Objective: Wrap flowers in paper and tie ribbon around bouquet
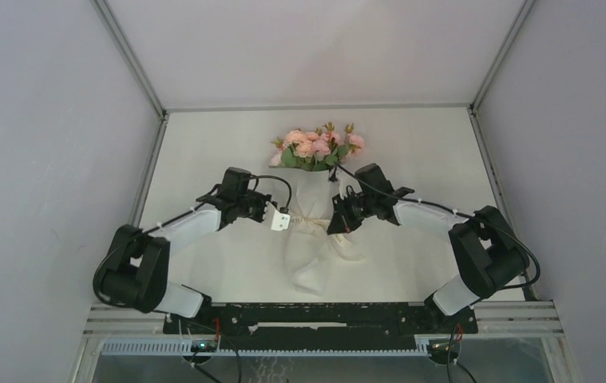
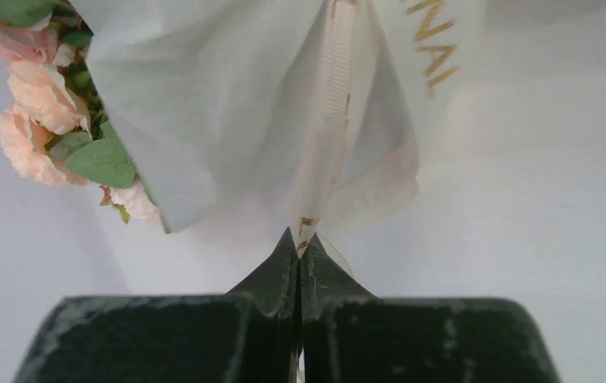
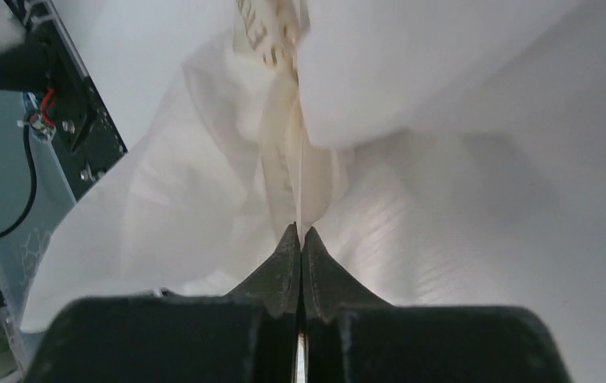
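Observation:
The bouquet lies in the middle of the table: pale pink flowers (image 1: pixel 315 144) at the far end, white paper (image 1: pixel 313 255) in a cone pinched at its middle. A cream ribbon (image 1: pixel 306 219) crosses that pinch. My left gripper (image 1: pixel 277 219) is at the cone's left side and shut on one ribbon end (image 2: pixel 333 112), which carries gold letters. Flowers (image 2: pixel 40 104) and paper (image 2: pixel 219 96) fill the left wrist view above the left gripper (image 2: pixel 299 239). My right gripper (image 1: pixel 336 226) (image 3: pixel 299 233) is at the cone's right side, shut on the other ribbon strand (image 3: pixel 283 152), against creased paper (image 3: pixel 459 231).
Grey enclosure walls (image 1: pixel 52 144) stand close on both sides and behind. The black base rail (image 1: pixel 315 317) runs along the near edge, seen with wires (image 3: pixel 40 112) in the right wrist view. White tabletop (image 1: pixel 427 152) lies around the bouquet.

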Controlling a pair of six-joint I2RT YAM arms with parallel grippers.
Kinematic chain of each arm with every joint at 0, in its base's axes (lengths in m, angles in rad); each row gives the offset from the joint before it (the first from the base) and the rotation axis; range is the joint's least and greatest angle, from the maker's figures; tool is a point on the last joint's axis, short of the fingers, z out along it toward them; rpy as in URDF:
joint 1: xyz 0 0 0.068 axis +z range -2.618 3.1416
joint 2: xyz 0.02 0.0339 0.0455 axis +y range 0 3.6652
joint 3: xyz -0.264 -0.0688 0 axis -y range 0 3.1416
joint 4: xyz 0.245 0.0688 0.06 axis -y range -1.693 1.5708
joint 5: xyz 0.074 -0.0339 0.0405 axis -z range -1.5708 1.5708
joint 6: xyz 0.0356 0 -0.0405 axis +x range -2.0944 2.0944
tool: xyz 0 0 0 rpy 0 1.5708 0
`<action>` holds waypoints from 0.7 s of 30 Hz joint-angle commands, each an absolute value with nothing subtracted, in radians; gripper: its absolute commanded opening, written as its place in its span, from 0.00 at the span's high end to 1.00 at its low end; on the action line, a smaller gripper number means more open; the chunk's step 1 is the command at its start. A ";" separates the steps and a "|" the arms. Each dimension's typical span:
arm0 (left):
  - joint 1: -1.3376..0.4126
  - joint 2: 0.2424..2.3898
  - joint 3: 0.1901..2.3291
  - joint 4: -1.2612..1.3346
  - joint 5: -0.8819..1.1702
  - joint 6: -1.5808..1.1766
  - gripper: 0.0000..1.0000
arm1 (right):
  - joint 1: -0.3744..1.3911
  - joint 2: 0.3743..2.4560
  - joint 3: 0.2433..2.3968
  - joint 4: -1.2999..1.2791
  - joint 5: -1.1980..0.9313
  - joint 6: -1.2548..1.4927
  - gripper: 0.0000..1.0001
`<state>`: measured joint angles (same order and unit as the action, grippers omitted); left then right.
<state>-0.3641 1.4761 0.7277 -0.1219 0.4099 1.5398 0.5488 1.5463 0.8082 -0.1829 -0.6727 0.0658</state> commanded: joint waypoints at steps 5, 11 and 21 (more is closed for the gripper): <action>-0.482 1.213 0.703 -0.470 0.375 1.252 1.00 | 0.530 1.605 1.027 -0.325 -0.624 0.080 1.00; -0.527 1.131 0.652 -0.470 0.381 1.174 0.38 | 0.502 1.560 1.051 -0.438 -0.500 0.063 0.57; -0.349 0.852 0.749 -0.066 -0.151 0.023 0.00 | 0.020 1.023 0.900 -0.289 -0.112 0.304 0.00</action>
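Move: The left hand still pinches ribbon with the knot at the bouquet's waist some 9 cm to its right, 5 cm back and 3 cm below; the flower heads lie about 14 cm ahead and 11 cm right. The right hand holds ribbon too, with that knot about 7 cm left, 2 cm ahead and 3 cm below; from it the flower heads are some 22 cm ahead and 5 cm left, the paper tail 11 cm back and 6 cm left. Both hands first draw the pinched ribbon on opposite courses beside the knot, the left back about 7 cm and up, the right forward and up some 4 cm each, before both sink slightly, spread their fingers wide and let the ribbon go. The left carries on back a little, then rises and comes slightly forward as it rolls and turns counter-clockwise, while the right sweeps off fast to the right, forward and up, away from the bouquet, turning some 45 degrees clockwise. ##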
